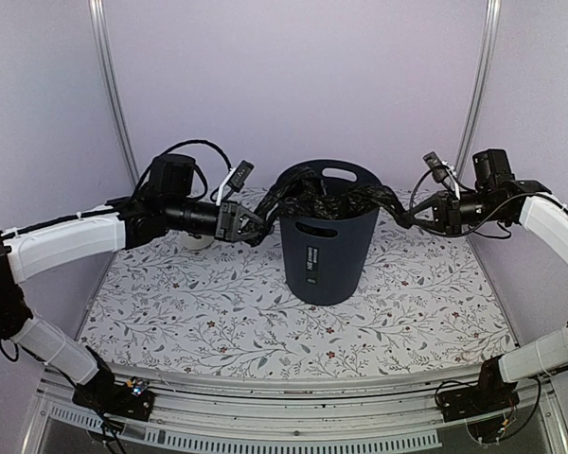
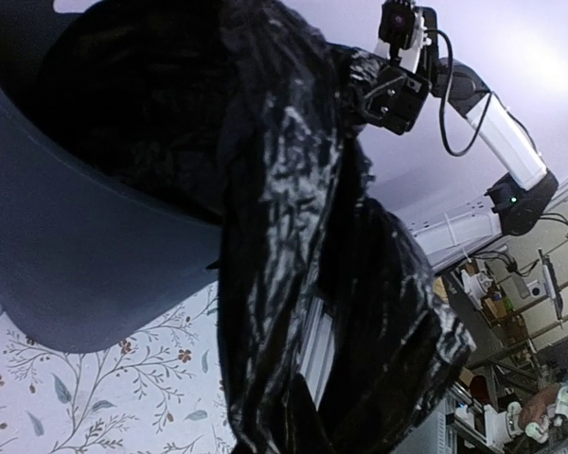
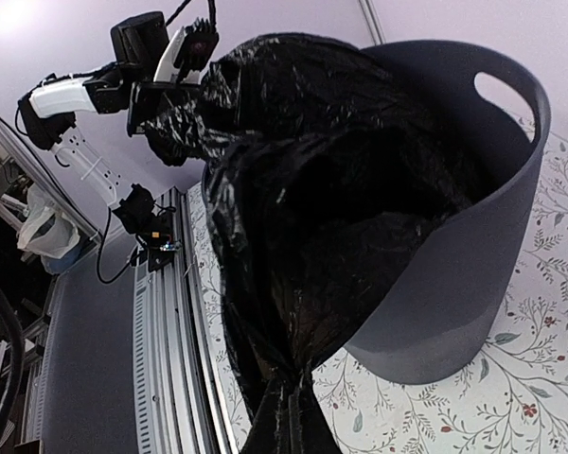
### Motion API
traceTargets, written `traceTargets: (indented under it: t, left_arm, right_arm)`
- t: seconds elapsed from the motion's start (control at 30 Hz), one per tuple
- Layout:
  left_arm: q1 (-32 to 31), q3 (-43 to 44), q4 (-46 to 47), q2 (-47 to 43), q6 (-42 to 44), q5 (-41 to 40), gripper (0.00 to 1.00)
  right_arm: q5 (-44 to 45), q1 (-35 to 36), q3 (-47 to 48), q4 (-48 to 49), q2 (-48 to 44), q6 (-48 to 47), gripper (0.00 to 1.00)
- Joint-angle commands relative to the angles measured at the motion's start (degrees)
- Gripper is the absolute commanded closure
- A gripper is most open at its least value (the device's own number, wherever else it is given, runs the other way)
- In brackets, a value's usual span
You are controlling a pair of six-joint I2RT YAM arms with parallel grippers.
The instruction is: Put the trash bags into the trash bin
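The dark grey trash bin [image 1: 324, 248] stands upright mid-table. A glossy black trash bag [image 1: 333, 200] stretches across its open top and sags inside, with one end drawn out over each side of the rim. My left gripper [image 1: 254, 225] is shut on the bag's left end, just left of the rim. On the right side, my right gripper [image 1: 409, 219] is shut on the other end. In the left wrist view the bag [image 2: 303, 236] hides my fingers beside the bin [image 2: 85, 255]. The right wrist view shows the bag [image 3: 303, 218] bunched into my gripper [image 3: 289, 426], next to the bin [image 3: 473, 236].
A small cream cup [image 1: 195, 240] sits behind my left arm, partly hidden. The floral tablecloth [image 1: 218, 312] covers the table, with a metal rail [image 1: 293, 388] along the near edge. Upright frame posts [image 1: 114, 95] stand at the back corners.
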Motion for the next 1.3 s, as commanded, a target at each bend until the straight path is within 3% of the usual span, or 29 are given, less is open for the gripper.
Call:
traceTargets:
  t: [0.0, 0.23, 0.57, 0.77, 0.87, 0.97, 1.03, 1.27]
  left_arm:
    - [-0.58, -1.47, -3.62, 2.87, 7.35, -5.48, 1.00]
    - [-1.29, -3.62, -6.00, 7.70, 13.35, -8.27, 1.00]
    - [1.71, -5.60, -2.10, 11.45, 14.14, -12.59, 1.00]
    - [7.48, -9.62, 6.97, 7.43, 9.84, -19.64, 1.00]
    - [8.27, -11.46, 10.42, 4.28, 9.66, -26.37, 1.00]
    - [8.13, -13.16, 12.58, 0.78, 11.38, -26.75, 0.96]
    - [7.88, -14.53, 13.24, -1.88, 12.85, -25.36, 0.86]
    - [6.97, -18.19, 8.03, -12.89, 20.43, -23.65, 0.57]
  right_arm:
    - [1.44, 0.91, -4.06, -1.52, 0.25, -5.84, 0.98]
    - [2.64, 0.92, -6.93, -4.11, 3.14, -12.35, 0.98]
    - [3.51, 0.89, -6.89, -1.46, 9.34, -11.43, 0.98]
    - [9.88, 0.80, -5.40, 2.15, 10.77, -6.26, 0.98]
    - [11.98, 0.82, -4.83, 2.80, 10.58, -4.11, 0.98]
    - [12.52, 0.82, -4.92, 2.47, 8.77, -3.59, 0.98]
    - [11.85, 0.86, -4.75, 0.84, 6.60, -4.55, 0.93]
    - [8.33, 0.88, -1.71, -10.06, -1.83, -13.27, 0.54]
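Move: The trash bin's middle lies some 17 cm ahead of the left hand and 20 cm to its right; from the right hand it is about 14 cm ahead and 22 cm to the left. Both hands are roughly level with the rim, so its middle is some 16 cm below them. The cream cup stands on the table about 32 cm ahead of the left hand, 20 cm to its left and 29 cm lower. Both grippers already hold the trash bag. Downward first with both hands, about 14 cm on the left and 11 cm on the right, bringing the held bag corners down outside the bin's sides. The left then swings forward and left, turning some 25 degrees counter-clockwise; the right eases slightly forward. Finally both open partway, freeing the corners, and rise, the left by about 8 cm. ##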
